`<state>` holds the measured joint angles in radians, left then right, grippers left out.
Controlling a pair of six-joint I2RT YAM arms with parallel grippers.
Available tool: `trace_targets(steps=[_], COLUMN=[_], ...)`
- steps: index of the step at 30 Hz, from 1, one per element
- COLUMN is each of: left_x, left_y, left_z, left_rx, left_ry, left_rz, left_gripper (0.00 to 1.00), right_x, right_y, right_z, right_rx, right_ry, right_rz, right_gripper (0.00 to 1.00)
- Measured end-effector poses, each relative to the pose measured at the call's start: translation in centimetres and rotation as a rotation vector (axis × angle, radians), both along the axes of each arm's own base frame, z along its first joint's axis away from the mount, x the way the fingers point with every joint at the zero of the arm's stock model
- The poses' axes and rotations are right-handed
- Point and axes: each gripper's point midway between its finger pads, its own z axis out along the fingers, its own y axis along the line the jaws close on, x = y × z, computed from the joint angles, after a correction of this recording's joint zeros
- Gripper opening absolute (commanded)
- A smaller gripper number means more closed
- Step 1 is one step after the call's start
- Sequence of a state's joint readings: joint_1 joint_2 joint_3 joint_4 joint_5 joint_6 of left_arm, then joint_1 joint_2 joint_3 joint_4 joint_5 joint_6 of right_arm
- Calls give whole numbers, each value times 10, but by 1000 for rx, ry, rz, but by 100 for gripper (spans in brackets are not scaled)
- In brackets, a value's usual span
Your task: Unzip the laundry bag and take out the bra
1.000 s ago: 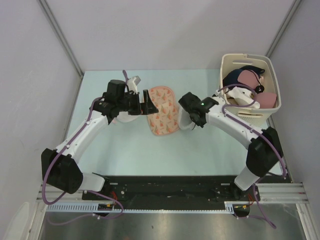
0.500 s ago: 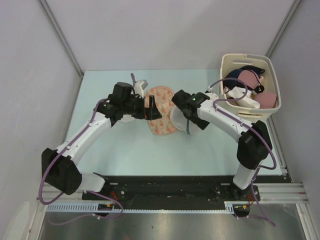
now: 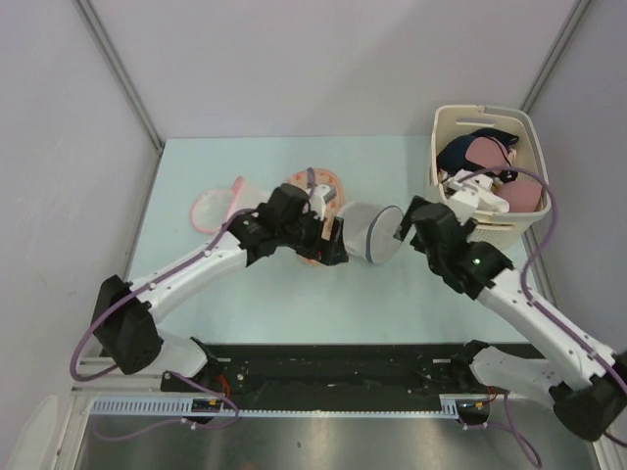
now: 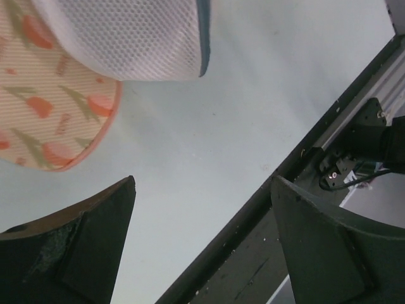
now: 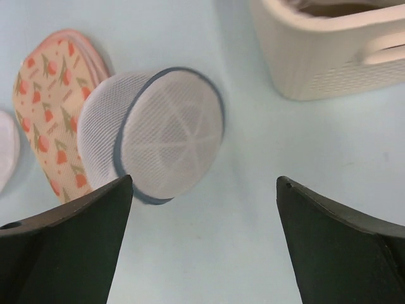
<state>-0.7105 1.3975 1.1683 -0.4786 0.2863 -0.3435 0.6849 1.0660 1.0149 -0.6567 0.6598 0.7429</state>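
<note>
The laundry bag (image 3: 369, 232) is a white mesh drum with blue trim, lying on its side at the table's middle; its round end (image 5: 171, 133) faces my right gripper. No zip shows. To its left lies a flat tulip-printed pink oval (image 3: 312, 188) (image 5: 50, 107) (image 4: 44, 107); whether that is the bra I cannot tell. My left gripper (image 3: 334, 243) (image 4: 202, 183) is open just left of the bag, holding nothing. My right gripper (image 3: 403, 225) (image 5: 204, 183) is open just right of the bag, apart from it.
A cream basket (image 3: 530, 211) (image 5: 329, 57) full of garments stands at the back right. A pale pink-rimmed piece (image 3: 216, 207) with a strap lies at the back left. The black rail at the table's near edge (image 4: 297, 190) shows under the left gripper.
My right gripper opened, let go of the mesh bag and drew back to the right. The left arm swung right to the bag, uncovering the pink-rimmed piece.
</note>
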Motion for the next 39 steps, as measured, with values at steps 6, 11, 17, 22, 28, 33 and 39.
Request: trace_targets(steps=[6,11,17,22,28,33,39], left_x=[-30,-19,28,62,86,84,109], left_y=[-40,-62,-79,-99,-126,-127,-79], left_z=[-46,-73,-78,-77,-84,-56,32], left_rx=[35,99,114,102,102,45,-261], left_ry=[81,63,-29,-87,-100,-41,134], left_rz=[0,116,314,395,418,336,238], left_gripper=[88,88,85,58,0,0,0], right_x=[-12,-20,-38,-49,-58,-64,-63], right_y=[-45,-62,-80,-86,-89,-87,-49], right_z=[19,17,26,30,30,20,3], right_rx=[26,20,40,52,57,48,160], right_ry=[-58,-50,-70,-82,-76,-44,-6], right_rz=[-66,-91,-109,-102,-96,-61,135], right_gripper=[98,98,97,96,96,98,98])
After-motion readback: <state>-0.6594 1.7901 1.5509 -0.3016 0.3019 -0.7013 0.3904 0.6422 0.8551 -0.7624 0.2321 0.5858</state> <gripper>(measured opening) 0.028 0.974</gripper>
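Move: The laundry bag, white mesh with a dark zip around its end, stands about 9 cm ahead of the open left hand, 10 cm to its right and 11 cm below. From that hand the strawberry pouch lies about 13 cm ahead, 2 cm left; the laundry basket is roughly 21 cm ahead, 36 cm right. From the right hand, just clear of the bag, its middle is about 4 cm ahead, 9 cm left and 14 cm below. The left hand dips down, back and rightward, swings forward and right to the bag with a turn of some 25 degrees counter-clockwise, pinches the near end of its zip edge, then lifts about 12 cm, drifting left and forward as the wrist rolls over. The right hand, fingers open, backs off rightward and towards its base, away from the bag, then eases about 4 cm left again. ##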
